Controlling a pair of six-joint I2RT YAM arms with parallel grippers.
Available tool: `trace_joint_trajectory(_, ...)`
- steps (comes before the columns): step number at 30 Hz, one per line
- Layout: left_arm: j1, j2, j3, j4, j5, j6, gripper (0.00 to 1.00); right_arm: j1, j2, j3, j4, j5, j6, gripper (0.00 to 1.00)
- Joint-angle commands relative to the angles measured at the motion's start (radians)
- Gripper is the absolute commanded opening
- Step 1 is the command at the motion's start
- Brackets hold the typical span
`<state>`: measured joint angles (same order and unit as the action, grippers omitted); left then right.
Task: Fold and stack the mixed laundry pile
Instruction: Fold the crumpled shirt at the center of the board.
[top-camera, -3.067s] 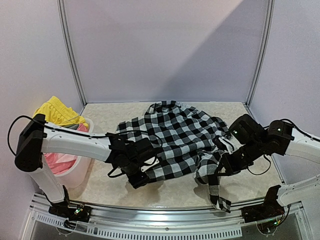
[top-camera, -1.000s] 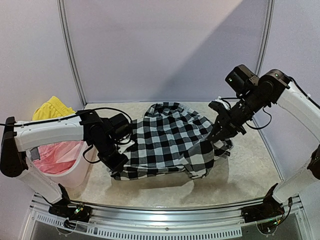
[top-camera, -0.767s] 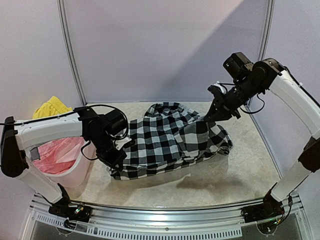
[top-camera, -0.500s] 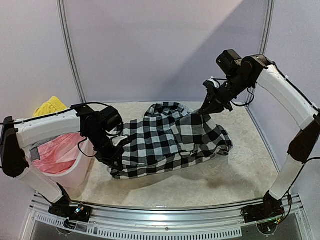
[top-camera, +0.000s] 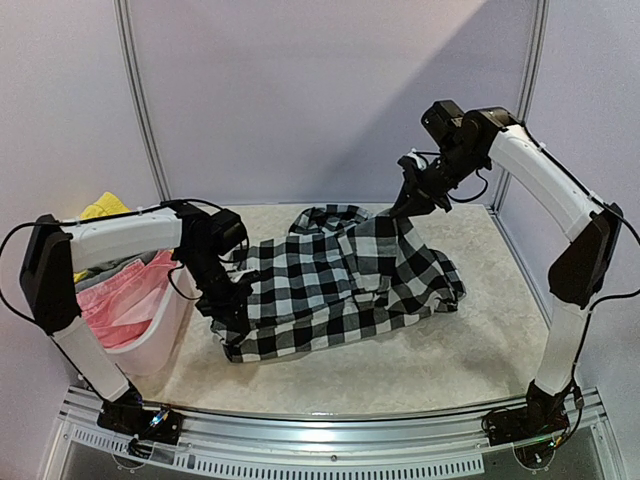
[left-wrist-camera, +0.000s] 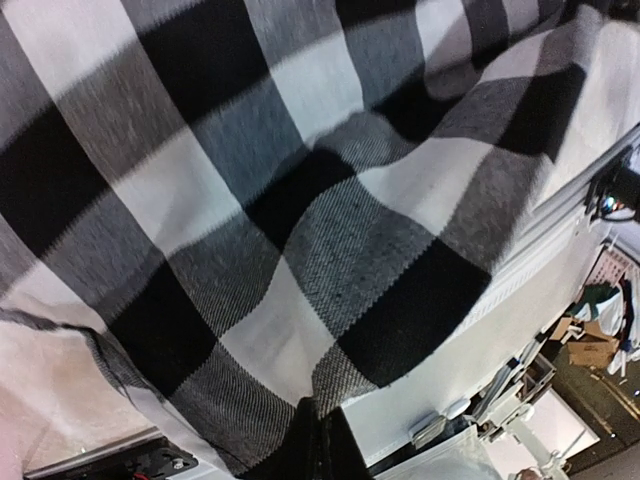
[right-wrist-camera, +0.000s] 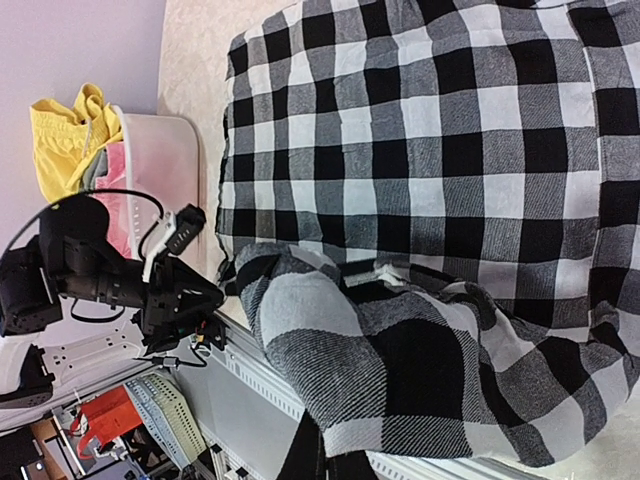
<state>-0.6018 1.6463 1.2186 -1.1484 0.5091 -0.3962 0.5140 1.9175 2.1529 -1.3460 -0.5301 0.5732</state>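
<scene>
The black-and-white checked shirt (top-camera: 335, 285) lies spread across the middle of the table. My left gripper (top-camera: 233, 312) sits low at the shirt's front left corner and is shut on its edge. In the left wrist view the checked shirt (left-wrist-camera: 300, 200) fills the frame above the closed left gripper (left-wrist-camera: 322, 455). My right gripper (top-camera: 406, 200) is raised at the back right, shut on the shirt's right edge, so cloth hangs from it. In the right wrist view the checked shirt (right-wrist-camera: 450, 150) drapes away from the right gripper (right-wrist-camera: 335, 465). A yellow garment (top-camera: 100, 208) and a pink one (top-camera: 112, 300) sit in the basket.
The white plastic basket (top-camera: 160, 345) stands at the table's left edge, right beside my left arm. In the right wrist view the basket (right-wrist-camera: 165, 150) holds the yellow garment (right-wrist-camera: 62, 140). Grey walls close the back and sides. A metal rail (top-camera: 330, 455) runs along the front.
My right arm has risen and swung toward the back wall, pulling the shirt's right side up off the table. My left gripper stayed low on the front left corner, shifting slightly.
</scene>
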Motion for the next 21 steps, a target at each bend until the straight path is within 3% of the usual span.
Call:
trace_joint_trajectory(1,0.042,0.08,0.1,-0.026,-0.025,0.01,0.0,-0.022,0.047,0.037,-0.114,-0.012,-0.056,0.0)
trace_joint_trajectory(21,0.122,0.257,0.163,-0.039,-0.117,0.041,0.0,-0.061,0.202,0.078,-0.017,-0.111,-0.112,0.0)
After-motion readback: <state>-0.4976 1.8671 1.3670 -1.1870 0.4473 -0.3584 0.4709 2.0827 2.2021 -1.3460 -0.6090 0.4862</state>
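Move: Both shut hands already hold the shirt's near side raised. From the left hand, the middle of the spread shirt is about 20 cm ahead, 25 cm right and 9 cm below; the laundry basket is some 9 cm ahead and 26 cm left, a little lower. From the right hand, that middle is roughly 4 cm ahead, 13 cm left and 27 cm below, the far cloth bundle about 25 cm ahead and 14 cm left, and the rumpled right end 7 cm ahead and 13 cm right, both similarly low. Down and forward goes the right hand, about 5 cm lower and 3 cm farther out, lowering its pinched fold towards the shirt body. The left hand leads forward some 5 cm with its pinched corner, quickly at first, then mostly sinks about 3 cm while edging left. Both grippers stay shut; the wrists barely tilt. ##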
